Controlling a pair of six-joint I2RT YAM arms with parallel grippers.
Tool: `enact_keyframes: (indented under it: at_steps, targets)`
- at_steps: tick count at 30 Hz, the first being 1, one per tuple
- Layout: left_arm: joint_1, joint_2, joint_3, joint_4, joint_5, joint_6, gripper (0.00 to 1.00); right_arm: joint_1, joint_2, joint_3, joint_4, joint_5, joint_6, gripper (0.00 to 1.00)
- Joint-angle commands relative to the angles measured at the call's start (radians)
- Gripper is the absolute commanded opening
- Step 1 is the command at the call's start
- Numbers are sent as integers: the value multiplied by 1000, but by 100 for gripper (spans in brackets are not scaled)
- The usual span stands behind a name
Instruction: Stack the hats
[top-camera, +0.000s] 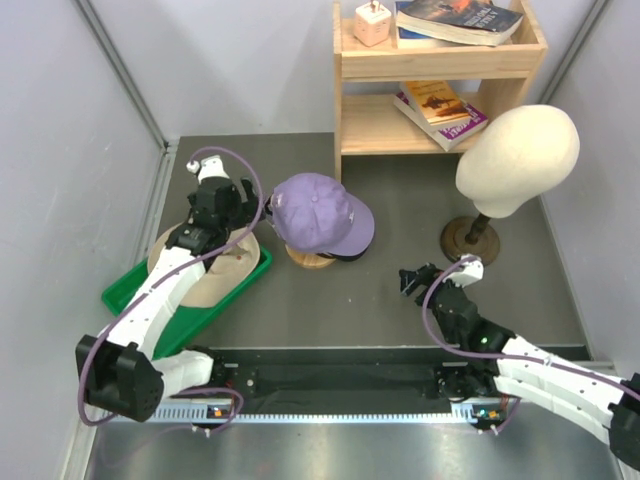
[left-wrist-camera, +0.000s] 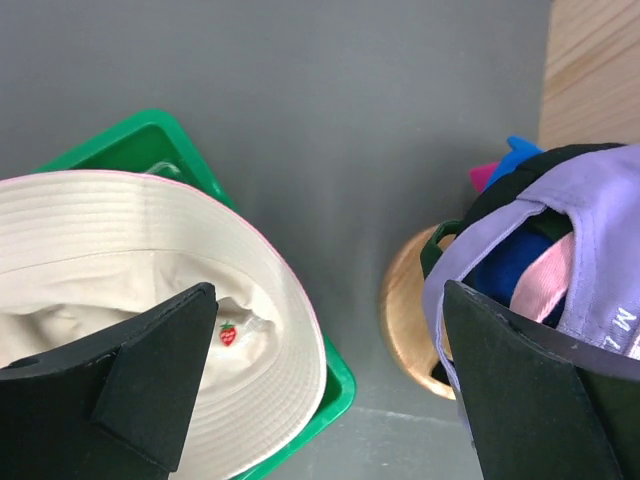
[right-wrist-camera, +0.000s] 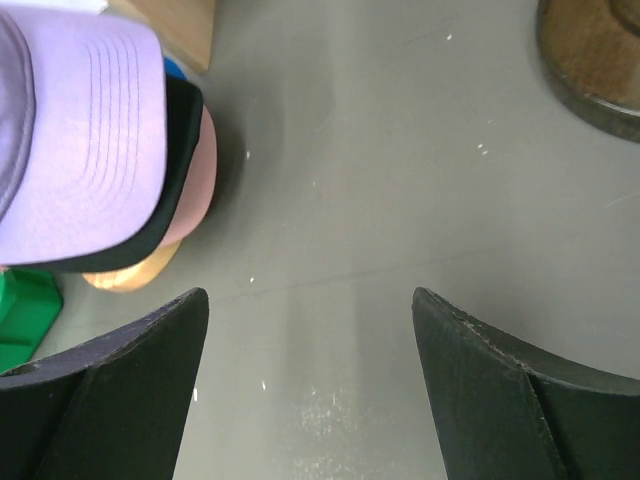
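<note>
A stack of hats sits on a round wooden stand (top-camera: 308, 260) at mid-table, with a lavender cap (top-camera: 318, 212) on top. In the right wrist view a black cap (right-wrist-camera: 185, 130) and a pale pink cap (right-wrist-camera: 195, 195) show under the lavender cap (right-wrist-camera: 80, 130). A brimmed hat (top-camera: 215, 268) with a pink edge lies cream lining up in the green tray (top-camera: 125, 295). My left gripper (top-camera: 245, 210) hangs open between that hat (left-wrist-camera: 150, 240) and the stack (left-wrist-camera: 600, 250), holding nothing. Right of the stack, my right gripper (top-camera: 412, 282) is open over bare table.
A cream mannequin head (top-camera: 520, 155) on a dark round base (top-camera: 468, 238) stands at the right. A wooden shelf (top-camera: 440, 80) with books is at the back. Grey walls close in on the left and right sides.
</note>
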Motion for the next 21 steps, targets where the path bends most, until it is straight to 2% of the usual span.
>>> enact_keyframes:
  at_steps: [1, 3, 6, 9, 16, 21]
  targets:
    - [68, -40, -37, 96, 192, -38, 99, 11, 43, 52, 91, -41, -30, 82]
    - [88, -53, -37, 77, 184, -45, 99, 11, 46, 54, 99, -47, -33, 81]
    - [105, -82, -49, 18, 87, -65, 99, 13, 43, 51, 98, -50, -36, 82]
    - [108, -101, -120, 22, 33, -83, 99, 11, 37, 47, 98, -50, -39, 81]
    - [110, -34, -243, 169, 103, -117, 98, 11, 3, 49, 78, -64, -55, 81]
    - [110, 9, -253, 234, 128, -118, 98, 11, -35, 44, 53, -55, -64, 81]
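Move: The beige bucket hat lies in the green basket below the open left hand, its middle some 9 cm to that hand's left, 8 cm back and about 14 cm down. The green basket is centred roughly 13 cm left, 13 cm back and 17 cm down. The purple cap topping the stack sits about 13 cm right of the hand, level with it fore and aft, some 7 cm lower. From the right hand, the bucket hat is about 44 cm left, 6 cm ahead and 3 cm down. The beige bucket hat in the basket is what the left hand sinks towards: leaving the purple cap, it first slides left and slightly back, then drops, about 9 cm down in all, mostly late and quickly, ending about 3 cm farther back. The fingers stay wide open and tip about 10 degrees further down over the hat's right-hand brim, with no touch to be seen. ##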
